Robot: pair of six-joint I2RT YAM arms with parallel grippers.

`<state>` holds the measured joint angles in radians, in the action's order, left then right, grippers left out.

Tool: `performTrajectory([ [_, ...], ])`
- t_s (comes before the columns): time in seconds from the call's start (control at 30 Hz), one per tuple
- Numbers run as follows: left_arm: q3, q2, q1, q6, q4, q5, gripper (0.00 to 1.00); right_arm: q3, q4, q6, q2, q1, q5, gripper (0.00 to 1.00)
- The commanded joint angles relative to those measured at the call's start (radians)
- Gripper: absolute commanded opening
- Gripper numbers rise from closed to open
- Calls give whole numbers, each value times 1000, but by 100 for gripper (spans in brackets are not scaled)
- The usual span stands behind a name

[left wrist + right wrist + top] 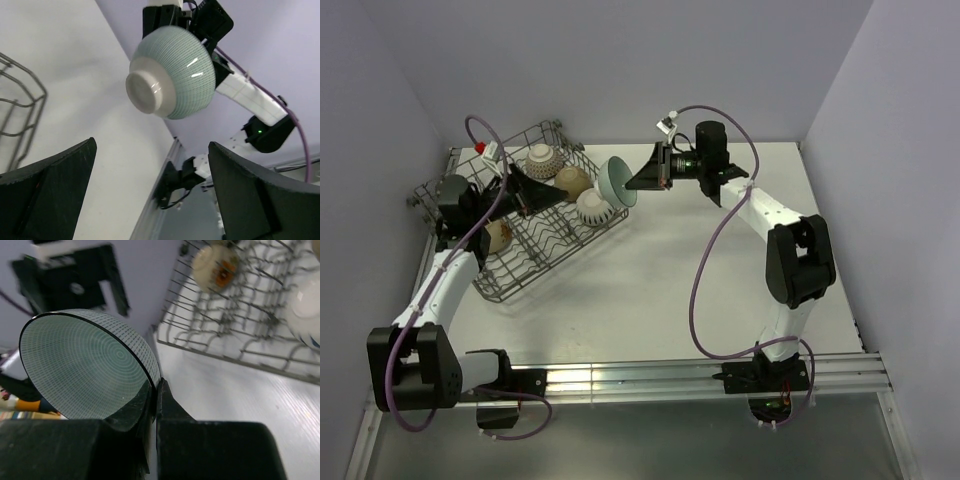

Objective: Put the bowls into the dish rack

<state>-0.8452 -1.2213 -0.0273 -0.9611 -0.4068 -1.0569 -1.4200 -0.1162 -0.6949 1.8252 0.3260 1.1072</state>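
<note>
A pale green bowl (617, 182) with fine ribbed lines hangs on its side in the air just right of the dish rack (488, 283). My right gripper (640, 180) is shut on its rim; in the right wrist view the rim is pinched at the right gripper (156, 390), with the green bowl's (85, 365) inside facing the camera. My left gripper (545, 195) hovers over the rack, open and empty. In the left wrist view the green bowl (172, 72) shows its white foot beyond the left gripper (150, 185). Several cream bowls lie in the rack, such as one bowl (593, 206).
The grey wire rack (240, 330) stands at the table's back left, near the left wall. Its corner wires (20, 110) show at the left. Cream bowls (215, 265) rest among its tines. The right arm (255, 97) and the table's front rail (670, 375) are in view.
</note>
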Motion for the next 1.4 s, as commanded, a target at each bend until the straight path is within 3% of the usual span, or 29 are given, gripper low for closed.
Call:
performTrajectory([
  [0.0, 55, 19, 70, -270, -340, 35, 100, 13, -404, -305, -52, -12, 112, 0],
  [0.2, 136, 31, 138, -398, -506, 113, 99, 124, -778, -638, -46, -7, 105, 0],
  [0.4, 161, 28, 171, -444, -578, 212, 100, 164, -793, -647, -66, 38, 103, 0],
  [0.8, 155, -35, 240, -501, -595, 212, 96, 174, -836, -687, -66, 93, 92, 0],
  [1.17, 169, -33, 250, -542, -690, 218, 78, 177, -833, -698, -49, 104, 98, 0],
  [1.37, 172, -53, 251, -573, -745, 222, 60, 181, -846, -710, -43, 105, 105, 0],
])
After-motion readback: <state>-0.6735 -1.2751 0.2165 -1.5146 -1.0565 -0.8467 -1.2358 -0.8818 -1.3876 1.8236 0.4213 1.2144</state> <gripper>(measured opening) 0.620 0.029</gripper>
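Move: The green bowl hangs from my right hand, pinched by its rim with its foot towards my left gripper. From my open left hand its middle is some 14 cm to the right, 5 cm ahead and slightly lower. Down in the rack, about 22 cm below that hand, the white patterned bowl lies 11 cm ahead and 8 cm right, the tan bowl 19 cm ahead and 2 cm right. My left gripper is about 17 cm left of my right hand, 5 cm back and slightly higher. I bring my hands together above the rack for a handover. My right hand keeps its pinch on the rim, rises about 4 cm, then draws back 6 cm and left 3, tips lifting slightly, and holds there. My left hand goes right some 6 cm, rising and easing back, tips tilting up, to set its fingers either side of the bowl's foot, then starts closing. ##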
